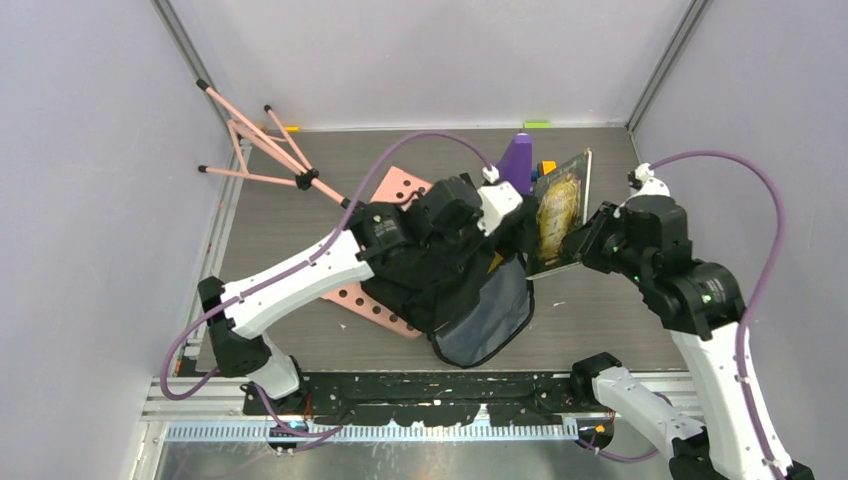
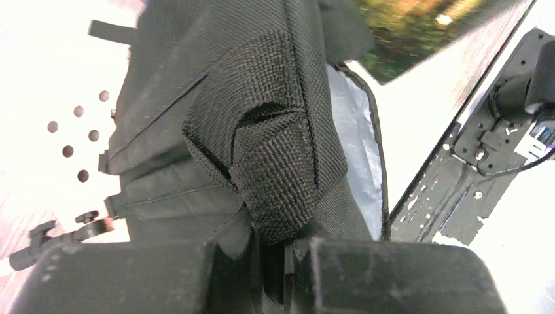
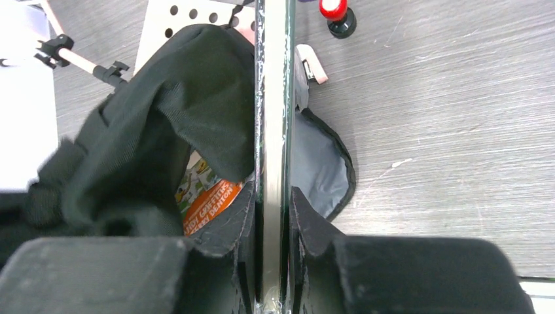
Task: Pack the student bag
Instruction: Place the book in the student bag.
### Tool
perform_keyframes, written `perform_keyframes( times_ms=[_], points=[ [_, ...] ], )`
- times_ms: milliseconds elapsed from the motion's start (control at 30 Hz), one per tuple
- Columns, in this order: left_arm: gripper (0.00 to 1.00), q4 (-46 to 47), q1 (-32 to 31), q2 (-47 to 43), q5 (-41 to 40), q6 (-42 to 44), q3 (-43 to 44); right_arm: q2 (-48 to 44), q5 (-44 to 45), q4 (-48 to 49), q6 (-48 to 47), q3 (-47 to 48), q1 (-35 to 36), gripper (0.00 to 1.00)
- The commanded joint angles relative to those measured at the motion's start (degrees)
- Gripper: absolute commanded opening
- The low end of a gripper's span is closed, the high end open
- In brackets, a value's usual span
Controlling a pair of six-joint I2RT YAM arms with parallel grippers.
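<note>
The student bag [image 1: 462,285] is a black fabric backpack lying mid-table, its mouth gaping towards the near edge with the grey lining [image 1: 492,318] showing. My left gripper [image 1: 512,232] is shut on a fold of the bag's woven black fabric [image 2: 278,190], holding the top edge up. My right gripper [image 1: 582,243] is shut on a thin book [image 1: 558,213] with a yellowish picture cover, held upright just right of the bag. In the right wrist view the book [image 3: 271,118] stands edge-on over the bag's opening [image 3: 163,124]. An orange-covered book [image 3: 211,204] lies inside.
A pink perforated board [image 1: 398,188] lies under the bag's far left side. A pink folded stand [image 1: 262,150] rests at the back left. A purple cone [image 1: 517,160] and small orange and blue pieces [image 1: 545,167] sit behind the book. A red-capped item [image 3: 337,16] stands beyond the bag.
</note>
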Motion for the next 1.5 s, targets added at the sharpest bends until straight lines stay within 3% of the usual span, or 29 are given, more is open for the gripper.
perform_keyframes(
  times_ms=[0,100,333,700,900,1133,1333,1467],
  points=[
    [0.0,2.8,4.0,-1.8,6.1,1.7,10.8,-2.2,-1.0,-5.7,-3.6,10.2,0.2,0.01],
    [0.0,0.4,9.1,-1.2,9.9,0.9,14.2,-5.5,-6.3,-6.1,-3.0,12.5,0.2,0.01],
    [0.0,-2.2,18.7,0.2,15.0,0.3,16.5,-6.8,-29.8,-1.8,-3.4,11.2,0.2,0.01],
    [0.0,-0.1,28.4,1.4,15.4,-2.3,15.6,-6.0,-42.8,-1.9,-2.2,6.4,0.2,0.01],
    [0.0,3.1,29.7,-0.8,20.5,-3.1,11.6,-5.6,-37.9,-2.6,3.2,1.5,0.2,0.01],
    [0.0,8.4,29.7,-5.9,26.8,-3.1,4.0,-5.9,-27.8,13.0,20.5,-10.4,0.1,0.01],
    [0.0,9.7,29.7,-8.1,27.7,-3.4,1.4,-6.2,-18.7,17.7,27.9,-15.0,0.2,0.01],
    [0.0,11.0,29.7,-9.5,29.0,-4.4,-0.9,-5.1,-17.5,26.8,33.8,-20.0,0.1,0.01]
  ],
)
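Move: My right hand already holds the book upright; the bag's opening, with the other books in it, lies roughly 14 cm to its left, about level fore and aft and some 17 cm lower. The grey-lined front flap is 8 cm left and 7 cm back, the stapler about 10 cm ahead and 1 cm left, both low. From my left hand, already shut on the bag's black webbing, the opening is about 5 cm left, 4 cm back and 16 cm below. Keeping my grip on the webbing, I draw the bag's black upper side forward and left with my left hand, about 11 cm forward and rising some 6, then ease back slightly. My right hand, still pinching the book, lifts and backs off leftward while swinging about 30 degrees counter-clockwise, then swings back, pushing forward and down about 8 cm each, its left side rolling up, to bring the book over the opening. ##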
